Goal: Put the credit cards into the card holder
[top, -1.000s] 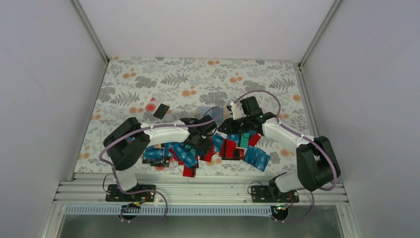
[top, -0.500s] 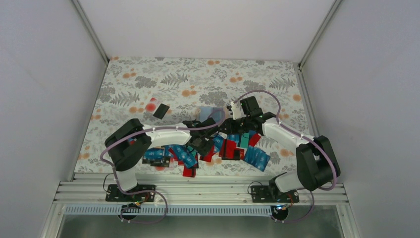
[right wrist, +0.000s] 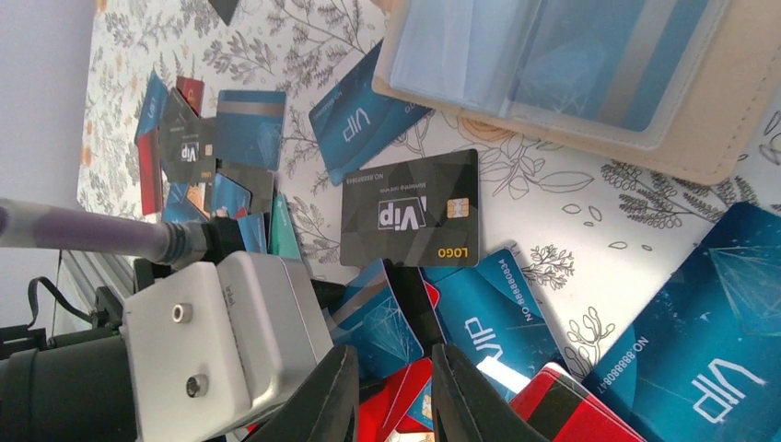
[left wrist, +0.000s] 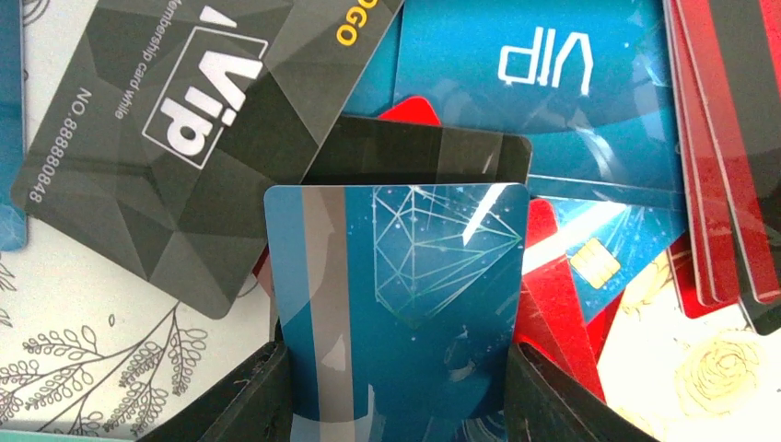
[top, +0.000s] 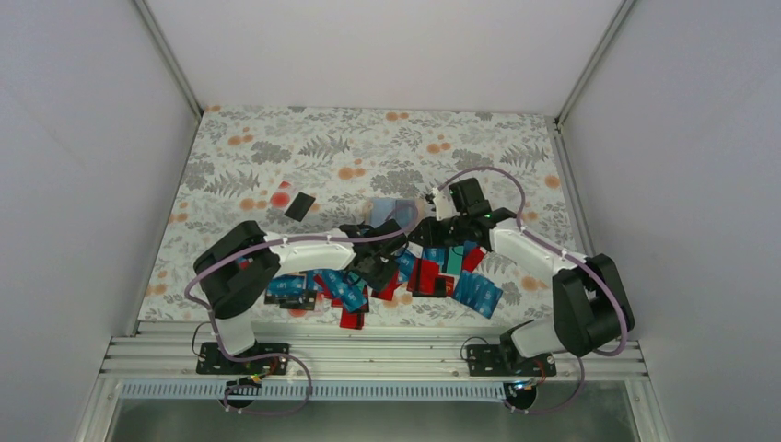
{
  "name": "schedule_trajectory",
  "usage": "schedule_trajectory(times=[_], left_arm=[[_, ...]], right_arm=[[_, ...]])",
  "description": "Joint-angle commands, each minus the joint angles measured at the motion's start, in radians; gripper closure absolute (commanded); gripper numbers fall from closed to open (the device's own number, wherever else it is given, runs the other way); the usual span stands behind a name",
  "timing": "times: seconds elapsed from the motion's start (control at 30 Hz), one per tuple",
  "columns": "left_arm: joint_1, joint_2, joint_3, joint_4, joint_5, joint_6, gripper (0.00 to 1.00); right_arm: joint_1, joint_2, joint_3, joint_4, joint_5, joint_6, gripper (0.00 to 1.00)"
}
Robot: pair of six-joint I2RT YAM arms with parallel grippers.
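My left gripper (left wrist: pixel 396 361) is shut on a blue credit card (left wrist: pixel 405 276) with a diamond print, one finger on each long edge. It is held over a pile of blue, red and black credit cards (top: pixel 433 274). That same blue card (right wrist: pixel 385 324) shows in the right wrist view, just ahead of my right gripper (right wrist: pixel 394 373), whose jaws stand a little apart with nothing between them. The beige card holder (right wrist: pixel 709 129) lies open beyond it, with blue cards behind its clear pockets. From above, the card holder (top: pixel 389 210) lies just behind both grippers.
A black VIP card (right wrist: pixel 410 210) lies between the pile and the holder. Apart at the back left lie a black card (top: pixel 298 205) and a red one (top: pixel 281 196). White walls enclose the floral cloth (top: pixel 276 147).
My left gripper has shut on the blue card and moved a little towards the right gripper. The right arm has barely moved.
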Motion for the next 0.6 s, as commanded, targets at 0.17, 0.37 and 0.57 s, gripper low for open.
schedule_trajectory(times=[0.17, 0.37, 0.57], left_arm=[[0.012, -0.086, 0.016, -0.016, 0.052, -0.012, 0.55], [0.047, -0.140, 0.015, 0.010, 0.069, -0.015, 0.55], [0.095, -0.184, 0.024, 0.052, 0.088, -0.027, 0.55]], right_arm=[[-0.031, -0.114, -0.016, 0.022, -0.004, 0.056, 0.76], [-0.037, -0.151, -0.062, 0.092, -0.100, 0.119, 0.75], [-0.037, -0.169, -0.106, 0.178, -0.192, 0.192, 0.75]])
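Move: The left fingers hold a blue card by its edges, just off the pile; the open card holder lies about 14 cm ahead of them and 4 cm to the right. A black VIP card lies about 7 cm ahead and 1 cm right, the red cards about level and 10 cm right, all a centimetre or two below. From the right hand, the held blue card is roughly 6 cm back, 6 cm left and 8 cm lower. Keeping its edge grip on the blue card, the left hand lifts it about 5 cm off the pile, then also forward some 2 cm, towards the right fingers, tilting them about 10 degrees further to the right. The right hand, empty and slightly open, rises nearly 4 cm, then draws back about 1.5 cm as its fingers swing towards the left hand; it doesn't reach the card. ##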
